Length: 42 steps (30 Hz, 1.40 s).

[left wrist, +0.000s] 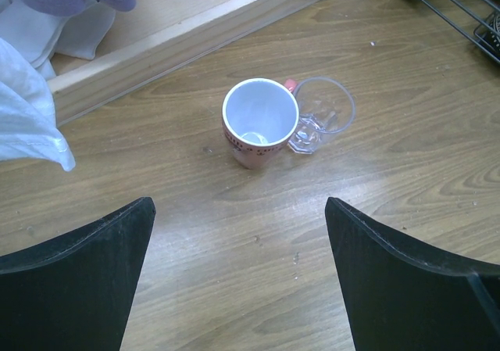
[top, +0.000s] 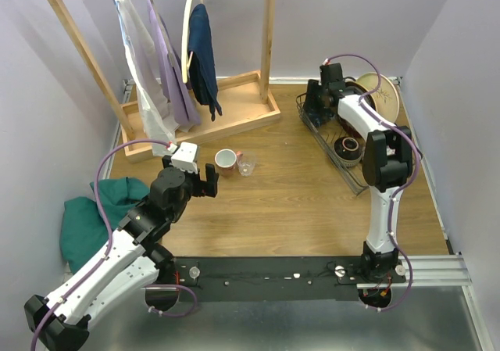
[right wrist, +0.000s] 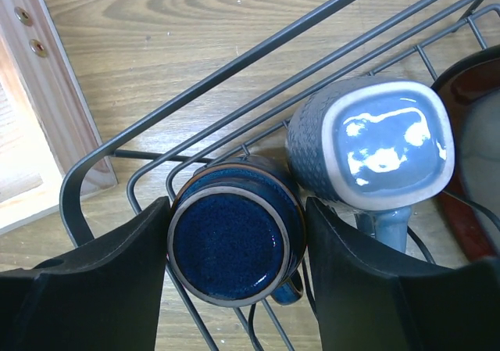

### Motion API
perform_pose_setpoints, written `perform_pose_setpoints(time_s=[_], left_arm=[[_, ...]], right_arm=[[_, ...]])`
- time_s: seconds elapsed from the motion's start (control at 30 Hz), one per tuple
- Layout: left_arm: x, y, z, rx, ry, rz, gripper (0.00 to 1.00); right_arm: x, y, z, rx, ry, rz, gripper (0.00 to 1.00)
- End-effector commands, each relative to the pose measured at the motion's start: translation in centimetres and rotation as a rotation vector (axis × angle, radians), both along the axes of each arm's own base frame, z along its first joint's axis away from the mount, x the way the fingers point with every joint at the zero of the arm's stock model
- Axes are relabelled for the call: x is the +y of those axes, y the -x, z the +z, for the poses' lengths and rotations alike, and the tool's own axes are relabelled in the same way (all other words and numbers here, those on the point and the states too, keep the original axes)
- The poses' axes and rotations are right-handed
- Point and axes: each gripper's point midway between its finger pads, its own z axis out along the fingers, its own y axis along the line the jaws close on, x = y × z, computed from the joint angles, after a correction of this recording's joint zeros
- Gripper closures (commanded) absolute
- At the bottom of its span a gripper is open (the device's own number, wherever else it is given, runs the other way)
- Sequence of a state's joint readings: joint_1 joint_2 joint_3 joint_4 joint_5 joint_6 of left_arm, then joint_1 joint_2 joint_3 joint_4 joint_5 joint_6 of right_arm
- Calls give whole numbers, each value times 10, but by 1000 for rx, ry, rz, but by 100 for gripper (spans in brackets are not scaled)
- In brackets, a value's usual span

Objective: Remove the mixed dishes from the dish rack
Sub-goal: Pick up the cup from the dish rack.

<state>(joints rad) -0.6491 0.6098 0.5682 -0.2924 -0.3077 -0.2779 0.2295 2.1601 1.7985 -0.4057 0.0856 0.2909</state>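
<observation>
The dish rack (top: 316,136), a dark wire basket, stands at the far right. In it, a dark blue mug (right wrist: 230,245) sits upside down beside an upturned grey-blue mug (right wrist: 375,144), with a dark bowl (top: 348,148) and cream plates (top: 383,93) further along. My right gripper (right wrist: 237,210) reaches into the rack's far corner, a finger pressed on either side of the dark blue mug. A pink mug (left wrist: 259,124) and a clear glass (left wrist: 322,112) stand upright on the table. Just short of them, my left gripper (left wrist: 238,234) hangs wide open and empty.
A wooden clothes rack (top: 195,124) with hanging garments stands at the back left, its base board (left wrist: 195,38) just behind the pink mug. A green cloth (top: 94,210) lies on the table's left edge. A dark-red-rimmed plate (right wrist: 469,132) leans beside the grey-blue mug.
</observation>
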Motion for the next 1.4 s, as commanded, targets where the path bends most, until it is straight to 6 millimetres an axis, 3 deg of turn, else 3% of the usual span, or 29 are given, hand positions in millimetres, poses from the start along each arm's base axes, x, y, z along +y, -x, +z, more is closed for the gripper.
perform_pose_setpoints(time_s=[0.0,0.07,0.3,0.87,1.1,1.17,1.2,1.27,1.33,1.37], left_arm=[[-5,-2,12,-28,32,-14,1],[-5,-2,12,-28,32,-16,1],[-5,-3,12,-28,35,-15,1],[-6,-2,10,-18,43,-23,1],[-17,3,22,-31,153,-52,1],[-24,4,28,-29,183,-77,1],[-28,4,30,-20,206,-83,1],[-38,3,38,-19,236,-119,1],[-46,0,42,-11,262,-138,1],[-53,-1,48,-24,283,-163,1]], right_arm=[[3,5,15,-2,12,12,71],[4,3,29,-31,4,15,77],[2,-1,72,-121,-9,6,80],[-10,20,129,-220,-15,-32,83],[2,59,170,-267,-148,11,83],[7,68,175,-279,-196,19,83],[12,78,165,-252,-223,42,83],[15,92,182,-290,-282,50,83],[24,107,173,-265,-331,81,83],[25,115,185,-291,-371,80,83]])
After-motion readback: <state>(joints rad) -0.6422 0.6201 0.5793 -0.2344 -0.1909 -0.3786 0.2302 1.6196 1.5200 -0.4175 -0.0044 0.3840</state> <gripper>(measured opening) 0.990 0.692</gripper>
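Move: The dark blue cup stands upside down in the rack's far left corner and is already between the right hand's fingers, right at the hand point. The light blue mug is about 6 cm to its right and 3 cm farther out; the black mug stands some 12 cm right and 12 cm back. The dark red plate is roughly level with the hand, 15 cm to the right. From the left hand the cup lies about 38 cm right, 25 cm ahead and 10 cm lower. Straight up at first, then back as well, the right arm lifts the dark blue cup about 15 cm out of the rack, drawing it some 9 cm towards its base late on. The fingers keep their hold and tip up by roughly 10 degrees. Near the end the open left hand starts right and slightly up, rolling its right side up. ##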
